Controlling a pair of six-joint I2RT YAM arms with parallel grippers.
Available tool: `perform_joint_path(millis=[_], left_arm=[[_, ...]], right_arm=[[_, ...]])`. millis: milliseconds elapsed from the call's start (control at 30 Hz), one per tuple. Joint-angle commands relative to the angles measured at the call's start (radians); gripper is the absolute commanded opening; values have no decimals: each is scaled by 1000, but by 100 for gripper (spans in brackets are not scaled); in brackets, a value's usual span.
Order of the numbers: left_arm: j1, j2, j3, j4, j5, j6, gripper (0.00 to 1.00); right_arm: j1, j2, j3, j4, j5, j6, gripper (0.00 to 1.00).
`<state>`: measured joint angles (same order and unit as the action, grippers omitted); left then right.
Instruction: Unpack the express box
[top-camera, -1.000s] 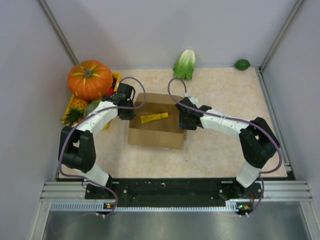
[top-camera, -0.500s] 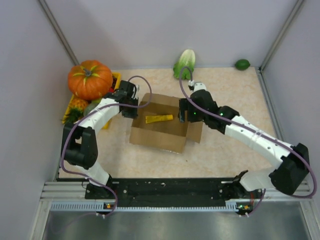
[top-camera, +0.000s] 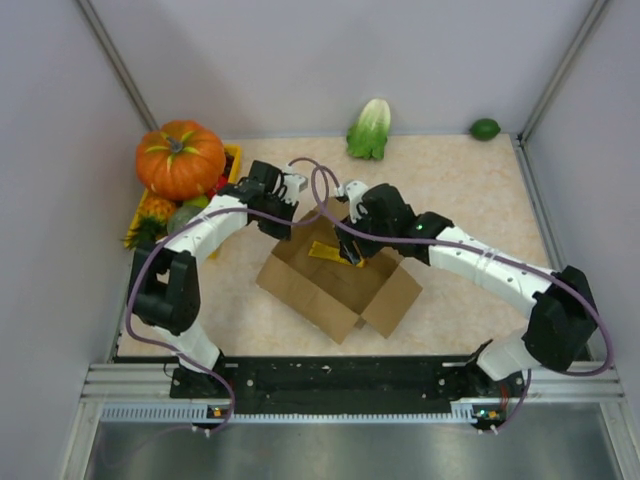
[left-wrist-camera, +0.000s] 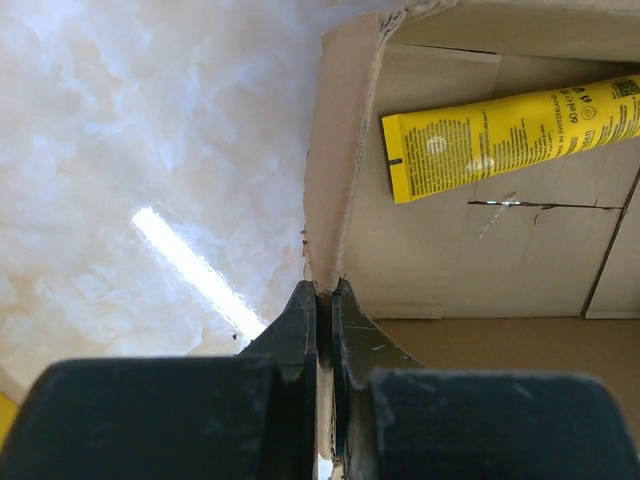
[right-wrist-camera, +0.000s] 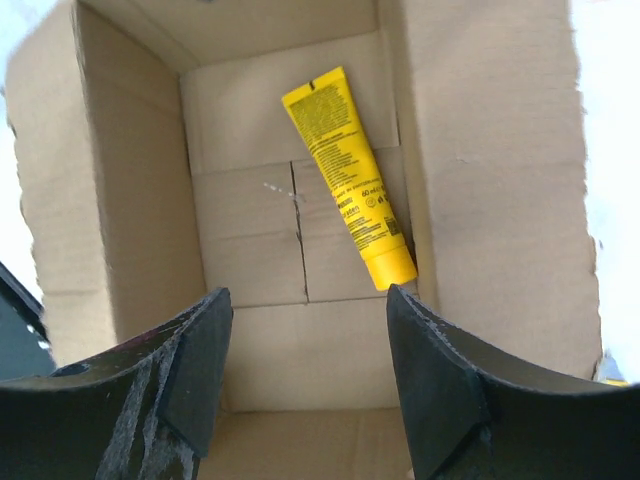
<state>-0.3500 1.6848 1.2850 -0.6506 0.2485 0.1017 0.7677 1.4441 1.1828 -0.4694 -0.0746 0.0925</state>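
Note:
The express box (top-camera: 335, 290) lies open and skewed in mid-table, its flaps spread. On its floor lies a yellow tube (top-camera: 326, 250), also seen in the left wrist view (left-wrist-camera: 510, 135) and the right wrist view (right-wrist-camera: 350, 190). My left gripper (top-camera: 284, 212) is at the box's far left corner, shut on the top edge of a cardboard wall (left-wrist-camera: 335, 170), which sits pinched between the jaws (left-wrist-camera: 325, 292). My right gripper (top-camera: 352, 250) hangs over the box's opening. It is open (right-wrist-camera: 308, 298), holding nothing, with the tube's cap just beyond its right fingertip (right-wrist-camera: 405, 310).
An orange pumpkin (top-camera: 180, 158) sits at the back left above a yellow tray (top-camera: 233, 153) with a pineapple (top-camera: 150, 222). A leafy green cabbage (top-camera: 370, 128) and a lime (top-camera: 485, 128) lie along the back wall. Grey walls enclose three sides.
The box has been turned and dragged, its right end swinging toward the near side. My left gripper closed on the box's wall. The right arm swung in over the opening, jaws wider.

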Motion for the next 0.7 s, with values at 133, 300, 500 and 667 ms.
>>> perform_joint_path(millis=[133,300,500,667], left_arm=[[-3,-59,-35,86,120,145,1],[-3,-63,-44,88,146,164,2],[-3,-45,-10,68,106,105,34],[-3,-86,-36,100,25,41,62]], right_arm=[[28,58,-113,176,-51,-88,63],[30,108,-175,334,-14,-83,59],[31,177,-229,457,68,-57,59],[31,210,-226,488,70,-54,59]])
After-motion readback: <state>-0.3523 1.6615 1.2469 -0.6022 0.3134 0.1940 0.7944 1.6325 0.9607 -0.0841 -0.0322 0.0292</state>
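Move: The yellow tube lies on the box floor, about 5 cm ahead of the open right hand, 4 cm to its left and some 15 cm below. From that hand the box's near-left flap is 8 cm left and 7 cm back, the near-right flap 9 cm right and 7 cm back. The shut left fingers hold the far-left flap, its middle about 2 cm ahead, 2 cm right and 2 cm below; the tube lies some 11 cm right of that hand, 3 cm back and 8 cm down. The left fingers let go of the far-left flap, opening to over half after the hand has edged 1 cm right and turned just under 10 degrees clockwise. Meanwhile the right hand sinks about 10 cm into the box towards the yellow tube, easing slightly back, then forward again, fingers staying a bit over half open; no touch on the tube shows. ##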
